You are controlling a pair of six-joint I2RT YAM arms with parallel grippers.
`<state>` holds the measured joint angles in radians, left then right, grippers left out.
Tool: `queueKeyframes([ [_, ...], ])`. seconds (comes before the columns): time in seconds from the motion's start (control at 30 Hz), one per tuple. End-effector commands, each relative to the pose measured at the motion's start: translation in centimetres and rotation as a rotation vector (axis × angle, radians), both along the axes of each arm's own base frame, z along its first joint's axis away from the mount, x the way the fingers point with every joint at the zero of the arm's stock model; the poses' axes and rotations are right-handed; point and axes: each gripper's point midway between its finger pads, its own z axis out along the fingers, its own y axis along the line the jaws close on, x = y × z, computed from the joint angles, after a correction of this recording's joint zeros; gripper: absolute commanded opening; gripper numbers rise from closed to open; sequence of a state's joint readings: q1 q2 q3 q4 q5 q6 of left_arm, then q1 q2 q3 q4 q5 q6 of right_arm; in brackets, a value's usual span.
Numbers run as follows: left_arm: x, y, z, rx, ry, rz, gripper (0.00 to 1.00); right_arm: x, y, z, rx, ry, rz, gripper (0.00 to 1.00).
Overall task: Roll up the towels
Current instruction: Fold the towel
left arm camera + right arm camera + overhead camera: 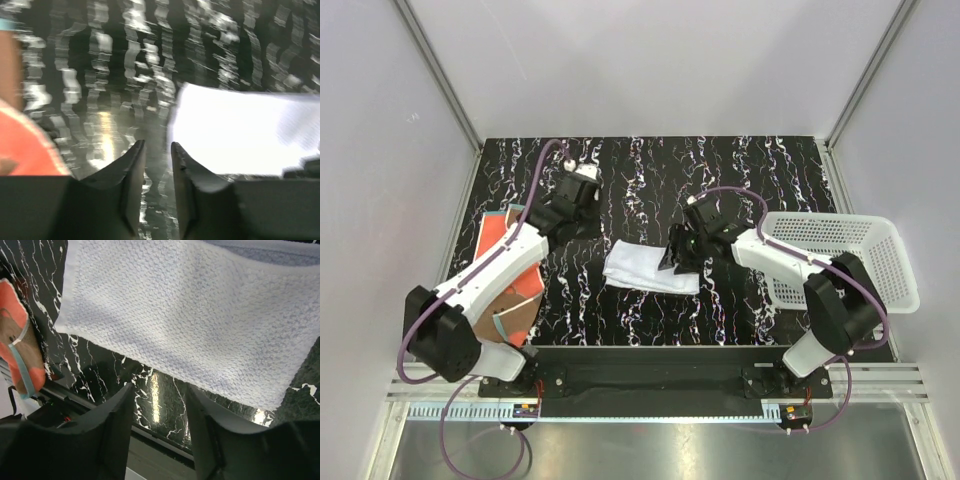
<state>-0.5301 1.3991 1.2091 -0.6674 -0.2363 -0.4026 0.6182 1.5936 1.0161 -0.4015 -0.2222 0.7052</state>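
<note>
The white towel [650, 268] lies flat on the black marbled table, folded into a rectangle. It shows large in the right wrist view [190, 310] and blurred in the left wrist view [240, 130]. The orange towel [498, 238] lies at the left with its brownish side partly turned up, and my left arm crosses over it. My left gripper [582, 228] hovers just left of the white towel; its jaws stand a narrow gap apart with only table between them [157, 145]. At the white towel's right edge my right gripper [675, 258] is open and empty [159, 387].
A white perforated basket [880, 225] stands at the right edge of the table, beside my right arm. White walls enclose the table on three sides. The table's front edge and a rail run close below the right gripper's fingers.
</note>
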Motion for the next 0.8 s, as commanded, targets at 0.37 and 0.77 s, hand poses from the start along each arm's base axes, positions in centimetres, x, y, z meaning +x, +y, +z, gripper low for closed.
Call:
queueKeyframes([
  [0.37,-3.6,-8.7,-8.0,-0.21,0.195,-0.211,0.0,-2.0,-1.5,-2.9,0.045,0.076,-0.06,0.0],
  [0.77,-7.3,-3.6,-16.6,-0.046,0.373,0.017,0.0,-3.7,-3.2,-9.0,0.011,0.196,-0.093,0.0],
])
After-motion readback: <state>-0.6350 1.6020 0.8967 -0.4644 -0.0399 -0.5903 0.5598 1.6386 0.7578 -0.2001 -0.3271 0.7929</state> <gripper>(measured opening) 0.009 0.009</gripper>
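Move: Some 9 cm back, 4 cm to the right and 16 cm below the left hand lies the white towel's near-left corner; the orange towels sit about 17 cm to that hand's left and 8 cm back. The near-right corner of the white towel is roughly 4 cm back, 5 cm to the right and 7 cm below the right hand. The basket's middle stands about 33 cm to the right hand's right and 2 cm farther out. Swinging right and back, then dropping, the left hand goes about 15 cm down and 8 cm back to the towel's near-left corner, shutting its fingers on the way and tipping some 20 degrees more downward. The right hand, shutting too, sinks about 7 cm, back and slightly right, towards the near-right corner. Both bring closed tips down onto the near edge. ##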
